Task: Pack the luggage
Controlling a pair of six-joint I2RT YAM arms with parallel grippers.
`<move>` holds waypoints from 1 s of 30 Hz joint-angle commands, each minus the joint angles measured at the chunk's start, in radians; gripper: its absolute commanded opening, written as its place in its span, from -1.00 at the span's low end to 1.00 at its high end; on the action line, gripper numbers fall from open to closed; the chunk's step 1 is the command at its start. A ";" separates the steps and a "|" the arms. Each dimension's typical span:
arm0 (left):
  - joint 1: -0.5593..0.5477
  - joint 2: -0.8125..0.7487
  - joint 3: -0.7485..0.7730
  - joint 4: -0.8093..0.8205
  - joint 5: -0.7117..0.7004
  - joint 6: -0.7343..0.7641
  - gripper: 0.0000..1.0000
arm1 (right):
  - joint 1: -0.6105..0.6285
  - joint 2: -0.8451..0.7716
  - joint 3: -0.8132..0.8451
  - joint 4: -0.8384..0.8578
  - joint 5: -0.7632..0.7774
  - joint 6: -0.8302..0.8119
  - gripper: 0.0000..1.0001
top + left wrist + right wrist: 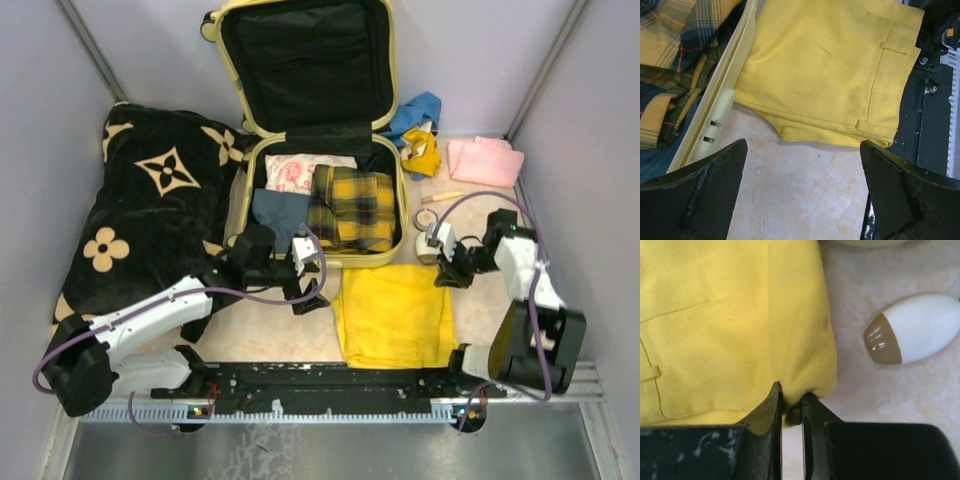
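Observation:
The pale-yellow luggage (400, 190) lies open at the back, its black-lined lid up. Inside are a plaid garment (350, 205), a floral cloth (295, 172) and a blue piece (280, 212). Folded yellow trousers (395, 315) lie on the table in front of it. My right gripper (442, 276) is at their right edge. In the right wrist view it (791, 392) is shut on a fold of the trousers' (730, 320) corner. My left gripper (310, 290) hovers open over bare table (802, 145), between the luggage rim (725, 85) and the trousers (825, 70).
A black blanket with tan flowers (150, 220) fills the left side. Pink (485, 160), blue (415, 112) and yellow (422, 152) cloths lie at the back right. A tape roll (427, 218) and a white bottle with a tan cap (920, 327) sit beside the right gripper.

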 commanded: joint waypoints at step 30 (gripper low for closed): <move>0.005 0.214 0.126 0.030 0.122 0.473 0.99 | 0.010 -0.786 -0.033 -0.472 -0.344 -0.860 -1.00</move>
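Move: The far left corner of the yellow trousers lies about 4 cm ahead of the left hand, 5 cm to its right and 12 cm below; the plaid shirt in the suitcase is some 18 cm ahead, 7 cm right and 8 cm below. The right hand already pinches their far right corner; their middle lies roughly 8 cm back, 10 cm left and 5 cm lower, the white bottle 7 cm ahead, 3 cm left, 4 cm below. The yellow trousers' far right corner, still pinched in the right fingers, is drawn back about 10 cm, lifted some 9 cm and carried 6 cm left, fast at first, while the wrist turns counter-clockwise and tips its fingers up. The left hand, wide open, eases some 4 cm forward and a little right towards the far left corner, rising slightly, then sinking. ##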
